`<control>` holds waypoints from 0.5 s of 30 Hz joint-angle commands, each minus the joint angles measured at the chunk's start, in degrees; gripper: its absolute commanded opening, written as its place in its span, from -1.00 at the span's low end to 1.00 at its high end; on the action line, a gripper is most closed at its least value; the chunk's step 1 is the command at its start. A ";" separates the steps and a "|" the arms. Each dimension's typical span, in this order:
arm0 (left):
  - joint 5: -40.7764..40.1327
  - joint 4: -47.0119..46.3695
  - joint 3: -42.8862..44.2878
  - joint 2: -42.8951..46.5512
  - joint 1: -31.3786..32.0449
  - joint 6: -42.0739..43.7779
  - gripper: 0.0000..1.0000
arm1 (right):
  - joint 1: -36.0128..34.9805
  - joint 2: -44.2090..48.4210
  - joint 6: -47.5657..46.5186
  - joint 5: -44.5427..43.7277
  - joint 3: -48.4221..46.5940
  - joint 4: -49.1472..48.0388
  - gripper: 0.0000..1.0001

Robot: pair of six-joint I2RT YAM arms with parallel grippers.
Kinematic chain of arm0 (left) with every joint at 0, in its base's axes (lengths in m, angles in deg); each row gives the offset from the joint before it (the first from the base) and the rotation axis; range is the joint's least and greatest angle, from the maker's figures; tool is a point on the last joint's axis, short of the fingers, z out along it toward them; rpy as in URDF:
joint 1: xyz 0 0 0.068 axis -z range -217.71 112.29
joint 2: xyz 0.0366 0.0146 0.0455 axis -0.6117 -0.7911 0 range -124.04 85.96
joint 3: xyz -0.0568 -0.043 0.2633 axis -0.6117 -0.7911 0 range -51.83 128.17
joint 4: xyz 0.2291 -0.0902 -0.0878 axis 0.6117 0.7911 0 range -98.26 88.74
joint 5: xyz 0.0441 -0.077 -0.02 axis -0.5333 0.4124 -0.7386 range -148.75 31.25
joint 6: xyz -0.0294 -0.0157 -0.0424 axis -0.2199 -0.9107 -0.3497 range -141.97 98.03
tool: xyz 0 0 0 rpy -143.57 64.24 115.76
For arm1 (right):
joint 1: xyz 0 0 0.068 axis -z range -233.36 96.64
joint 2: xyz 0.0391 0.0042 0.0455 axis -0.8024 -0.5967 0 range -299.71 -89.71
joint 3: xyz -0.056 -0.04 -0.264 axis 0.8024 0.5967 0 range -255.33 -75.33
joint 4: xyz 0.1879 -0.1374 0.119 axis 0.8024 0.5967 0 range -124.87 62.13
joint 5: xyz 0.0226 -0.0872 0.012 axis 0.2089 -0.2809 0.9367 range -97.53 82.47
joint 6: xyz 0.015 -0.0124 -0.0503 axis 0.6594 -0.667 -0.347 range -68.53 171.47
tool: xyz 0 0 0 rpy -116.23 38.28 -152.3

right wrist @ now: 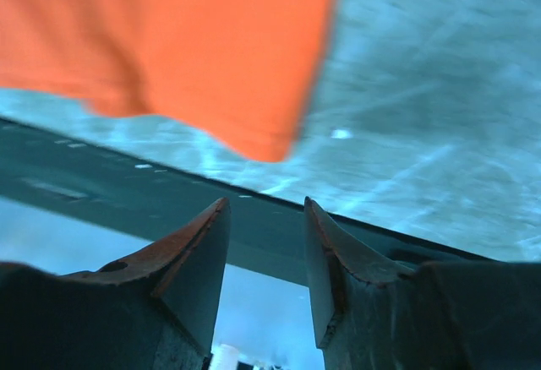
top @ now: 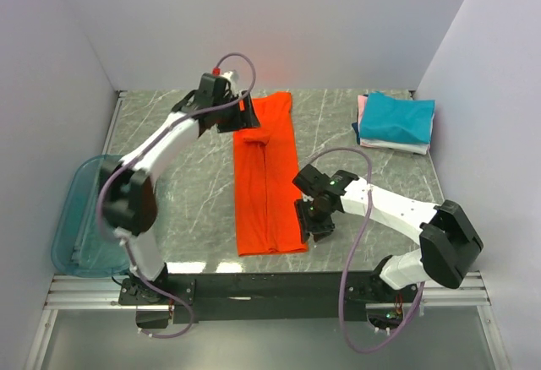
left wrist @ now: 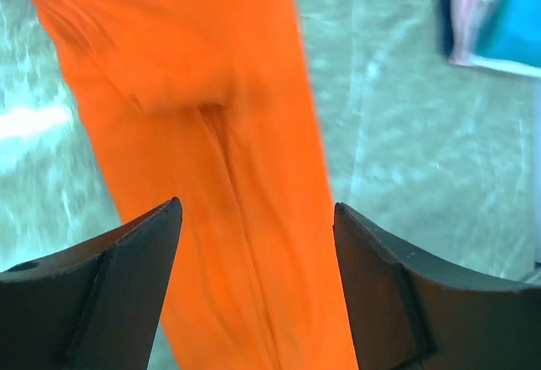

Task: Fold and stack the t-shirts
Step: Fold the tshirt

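A bright orange-red t-shirt (top: 269,176) lies on the marble table as a long narrow strip, folded lengthwise and running from far to near. My left gripper (top: 245,115) hovers over the strip's far left end. Its jaws stand wide open above the orange cloth (left wrist: 211,133) and hold nothing. My right gripper (top: 311,220) sits just right of the shirt's near right corner (right wrist: 270,138). It is open, with only the table edge showing between its fingers. A stack of folded t-shirts (top: 396,122) rests at the far right: teal on top, pink and white below.
A translucent blue-green bin (top: 80,218) overhangs the table's left edge. The black rail (top: 270,287) with the arm bases runs along the near edge. Grey walls close in the left, back and right sides. The folded stack (left wrist: 499,15) shows in the left wrist view's upper right corner.
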 commanded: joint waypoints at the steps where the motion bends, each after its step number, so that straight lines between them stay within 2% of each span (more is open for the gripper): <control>1: -3.94 0.42 -12.57 12.10 2.58 -2.64 0.56 | 2.20 1.28 -2.99 -1.37 2.36 -0.42 -0.03; 9: -6.67 -1.69 -40.28 27.34 9.09 -11.43 0.51 | 6.33 1.98 -6.51 3.20 4.30 -3.68 -0.02; 15: -6.76 -1.78 -49.27 34.11 13.31 -16.70 0.51 | 6.43 -0.38 -7.83 5.75 4.21 -5.96 -0.02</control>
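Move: The shirt's near left hem corner lies some 34 cm back and 3 cm left of the high left hand, about 17 cm below; the near right hem corner is equally far back but 14 cm right, and the rounded flap some 8 cm straight ahead. The near right corner sits nearly under the right hand, about 1 cm back, 2 cm left and 6 cm below, with the near left corner some 18 cm left and 2 cm back. The left hand, open and empty, sweeps about 23 cm back over the shirt towards its near left hem corner, drifting a little left, first rising slightly and then dropping to some 12 cm below its starting height while the fingers tip down about 20 degrees. The right hand, half open, only eases about 2 cm to the right and down beside the near right corner, and hangs there without closing. ##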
